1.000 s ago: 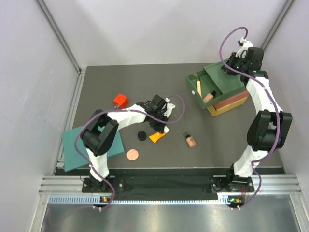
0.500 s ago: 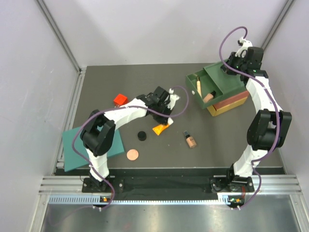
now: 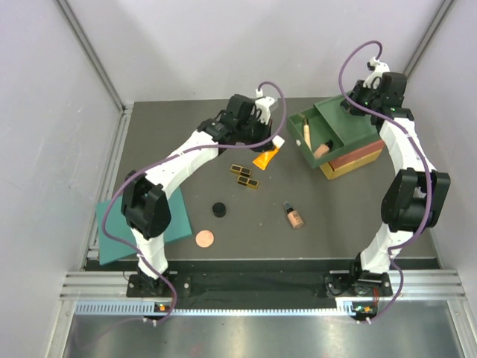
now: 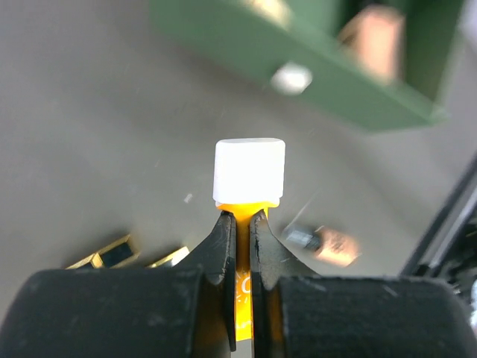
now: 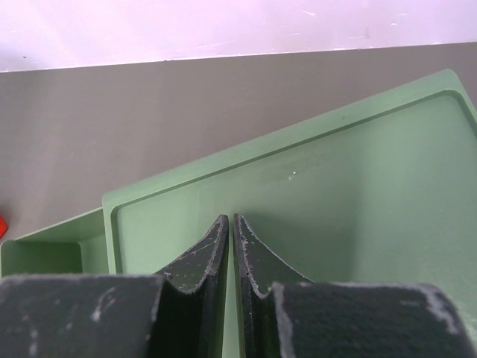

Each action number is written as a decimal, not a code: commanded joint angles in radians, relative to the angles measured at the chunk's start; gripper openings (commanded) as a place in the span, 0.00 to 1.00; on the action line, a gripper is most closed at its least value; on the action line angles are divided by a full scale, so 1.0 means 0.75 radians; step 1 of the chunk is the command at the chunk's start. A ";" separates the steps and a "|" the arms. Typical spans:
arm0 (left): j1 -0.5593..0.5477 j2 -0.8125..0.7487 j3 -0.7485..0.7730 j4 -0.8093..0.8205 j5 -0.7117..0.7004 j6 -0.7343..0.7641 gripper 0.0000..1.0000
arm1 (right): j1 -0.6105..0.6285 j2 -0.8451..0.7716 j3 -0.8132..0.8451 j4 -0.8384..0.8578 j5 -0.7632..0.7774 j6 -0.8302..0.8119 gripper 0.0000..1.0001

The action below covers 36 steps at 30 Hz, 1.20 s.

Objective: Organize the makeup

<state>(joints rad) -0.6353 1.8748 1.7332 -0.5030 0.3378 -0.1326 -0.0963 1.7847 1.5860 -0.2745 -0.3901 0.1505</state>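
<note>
My left gripper (image 3: pixel 267 148) is shut on the orange tube (image 3: pixel 265 157), whose white cap (image 4: pixel 250 171) sticks out past the fingertips. In the top view the tube hangs just left of the open green drawer (image 3: pixel 297 142), which holds a cream stick (image 3: pixel 306 133) and a beige bottle (image 3: pixel 323 148). On the table lie two black-gold palettes (image 3: pixel 245 176), a black round compact (image 3: pixel 218 209), a copper disc (image 3: pixel 204 239) and a second beige bottle (image 3: pixel 294 215). My right gripper (image 5: pixel 229 220) is shut with nothing in it, over the green top of the box (image 5: pixel 335 186).
The drawer box (image 3: pixel 350 160) stands at the back right, green over red and yellow. A teal sheet (image 3: pixel 119 231) lies at the front left, partly under the left arm. Grey walls close in the table on three sides.
My left arm has lifted the orange tube off the table's middle and carried it back and right toward the green drawer, uncovering the palettes. The right arm has not moved.
</note>
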 commanded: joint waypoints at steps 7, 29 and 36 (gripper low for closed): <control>-0.002 0.026 0.072 0.631 0.243 -0.487 0.00 | 0.006 0.146 -0.110 -0.403 0.044 -0.021 0.08; -0.090 0.313 0.315 0.994 0.149 -0.754 0.53 | 0.006 0.142 -0.118 -0.401 0.050 -0.025 0.08; -0.096 0.300 0.313 0.953 0.118 -0.654 0.64 | 0.004 0.152 -0.096 -0.409 0.048 -0.025 0.09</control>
<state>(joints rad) -0.7067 2.1128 1.9266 0.1795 0.4522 -0.6777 -0.0963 1.7874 1.5864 -0.2695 -0.3954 0.1528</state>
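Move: The open top drawer's middle is about 14 cm to the right of the left gripper, 4 cm ahead and 6 cm lower; the yellow tube is already held. In the drawer, the concealer stick lies roughly 10 cm right and 6 ahead, the foundation bottle 15 right and 1 ahead, both 8 below. The dropper bottle stands off 15 cm back, 6 right and 19 below. From the right gripper the drawer is about 9 cm left, 4 back, 8 lower. Carry the yellow tube with the left gripper up and to the right over the front wall of the open drawer, about 13 cm right and 10 cm up, easing slightly forward. Roll the hand some 40 degrees on the way, left side dipping, until the fingers point level to the right; then stay high, nearly stopped, and open them to about two thirds to let the tube go. ##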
